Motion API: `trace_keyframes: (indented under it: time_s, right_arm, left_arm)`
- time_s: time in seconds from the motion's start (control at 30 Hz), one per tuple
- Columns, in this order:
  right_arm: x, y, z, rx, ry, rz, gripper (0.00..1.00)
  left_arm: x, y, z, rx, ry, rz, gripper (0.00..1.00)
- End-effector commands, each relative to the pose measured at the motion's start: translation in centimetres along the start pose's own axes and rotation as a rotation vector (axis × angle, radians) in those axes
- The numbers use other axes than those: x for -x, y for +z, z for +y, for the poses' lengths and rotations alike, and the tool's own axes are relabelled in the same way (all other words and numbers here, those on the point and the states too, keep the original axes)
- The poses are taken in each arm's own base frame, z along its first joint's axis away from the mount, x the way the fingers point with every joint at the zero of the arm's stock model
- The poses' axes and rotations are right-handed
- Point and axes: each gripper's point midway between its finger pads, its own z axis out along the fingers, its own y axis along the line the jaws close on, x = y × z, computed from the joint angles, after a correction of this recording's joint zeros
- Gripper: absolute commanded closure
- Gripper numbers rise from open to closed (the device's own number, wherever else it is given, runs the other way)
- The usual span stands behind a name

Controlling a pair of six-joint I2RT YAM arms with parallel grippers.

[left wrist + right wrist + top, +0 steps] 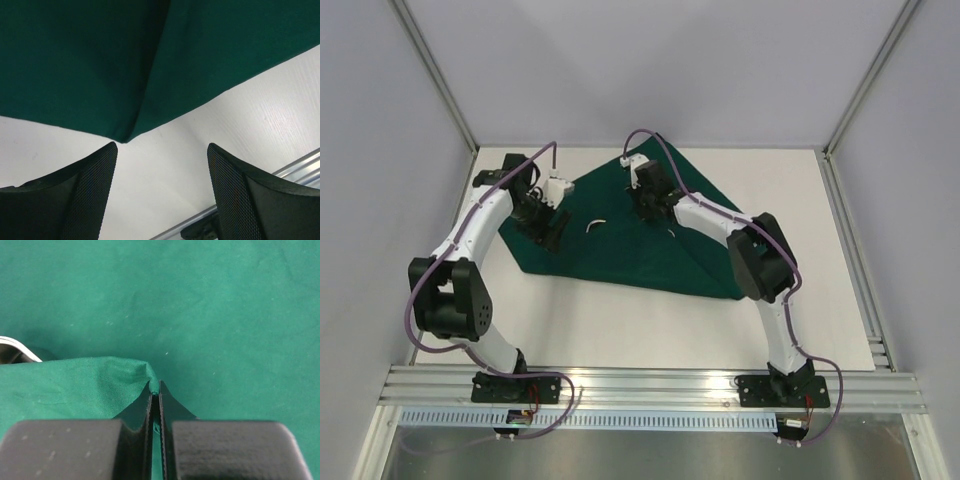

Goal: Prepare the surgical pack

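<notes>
The dark green cloth [650,255] of the surgical pack lies spread on the white table, one part folded over. My right gripper [650,203] is shut on a pinched fold of that cloth [75,385], the ridge caught between the fingertips of the right gripper [156,390]. My left gripper [548,228] stands open above the cloth's left side. In the left wrist view a corner of the cloth [122,137] hangs near the left gripper [162,146], with nothing between its fingers. A small pale curved thing [595,224] rests on the cloth; a shiny edge [12,347] peeks out beside the lifted fold.
Bare white table [620,330] runs from the cloth toward the aluminium rail [650,385] at the near edge, where the arm bases are bolted. Frame posts and white walls close the back and both sides. The rail [300,165] also shows behind the left fingers.
</notes>
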Motion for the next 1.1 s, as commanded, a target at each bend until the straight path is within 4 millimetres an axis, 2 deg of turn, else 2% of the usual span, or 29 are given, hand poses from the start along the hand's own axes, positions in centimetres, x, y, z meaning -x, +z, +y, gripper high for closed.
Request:
trace_keyframes:
  time_s: [0.0,0.03,0.07,0.2,0.23,0.4,0.5,0.57,0.63,0.7,0.73,0.77,0.8,0.87,0.9,1.0,1.03,1.07]
  right_arm:
    - [2.7,0.7,-0.3,0.012,0.019,-0.058,0.97]
    - [3.4,0.8,-0.3,0.008,0.018,-0.068,0.96]
    - [2.4,1.4,-0.5,0.003,0.013,-0.035,0.96]
    - [1.3,2.4,-1.7,-0.036,0.030,-0.002,0.95]
    - [0.4,2.7,-2.2,-0.055,0.049,0.021,0.96]
    - [1.7,2.9,-4.1,-0.077,0.140,-0.007,0.99]
    - [1.9,3.1,-3.8,-0.053,0.168,-0.003,0.93]
    - [1.1,3.6,-3.5,-0.042,0.190,0.028,0.86]
    - [1.1,3.9,-3.8,-0.051,0.216,0.036,0.85]
    - [0.5,3.8,-4.5,-0.065,0.270,0.060,0.74]
    - [0.3,3.8,-5.2,-0.076,0.296,0.065,0.64]
    - [0.5,3.7,-5.6,-0.079,0.320,0.062,0.45]
    - [0.6,3.5,-5.9,-0.084,0.345,0.061,0.38]
    - [1.5,2.7,-6.7,-0.085,0.365,0.042,0.31]
    - [1.9,2.4,-6.8,-0.085,0.360,0.033,0.31]
    - [4.3,0.1,-7.4,-0.098,0.342,-0.028,0.29]
    - [5.7,-1.3,-7.7,-0.108,0.328,-0.063,0.28]
    - [6.1,-2.1,-7.9,-0.115,0.319,-0.072,0.27]
  left_arm:
    - [2.7,0.3,-0.2,0.004,0.016,-0.066,0.19]
    - [2.9,0.5,-0.2,0.002,0.018,-0.067,0.19]
    - [3.1,0.8,-0.2,0.001,0.016,-0.072,0.19]
    - [3.5,2.3,-0.2,-0.016,0.012,-0.049,0.19]
    - [3.5,2.5,-0.2,-0.018,0.011,-0.046,0.19]
    - [4.0,3.1,-0.2,-0.018,0.019,-0.046,0.19]
    - [4.1,3.2,0.0,-0.014,0.018,-0.046,0.19]
    - [4.1,3.4,0.0,-0.013,0.014,-0.043,0.19]
    - [3.9,3.7,0.1,-0.013,0.011,-0.033,0.19]
    - [3.8,3.7,0.3,-0.004,0.014,-0.025,0.20]
    - [3.8,3.7,0.4,-0.002,0.016,-0.023,0.19]
    - [3.8,3.6,0.4,0.003,0.020,-0.022,0.20]
    - [3.8,3.4,0.5,0.011,0.021,-0.025,0.19]
    - [3.8,3.1,0.6,0.020,0.025,-0.025,0.19]
    - [4.0,2.8,0.7,0.027,0.034,-0.033,0.19]
    - [4.1,1.9,0.7,0.044,0.043,-0.047,0.19]
    - [4.2,1.7,0.7,0.052,0.044,-0.053,0.19]
    - [4.3,1.1,0.8,0.069,0.047,-0.063,0.18]
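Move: Ahead of the right hand, which pinches the folded cloth corner, the landing spot on the open green cloth is about 4 cm farther out, 2 cm right and 3 cm below. The covered tray's middle sits some 13 cm back and 4 cm left, its bare far-left rim 3 cm back and 12 cm left. From the empty left hand that rim is roughly 6 cm ahead, 8 cm right and 9 cm down; the cloth's near-left corner is 4 cm back, 8 cm left. Drawing the pinched corner outward past the tray, the right hand goes about 5 cm forward and 2 to 3 cm down, then opens wide and lets go. As the fingers open it slides some 4 cm to the right, turning about 15 degrees clockwise and tipping down. The left hand, open throughout, eases down and forward about 3 cm each, and slightly right, towards the bare rim. ##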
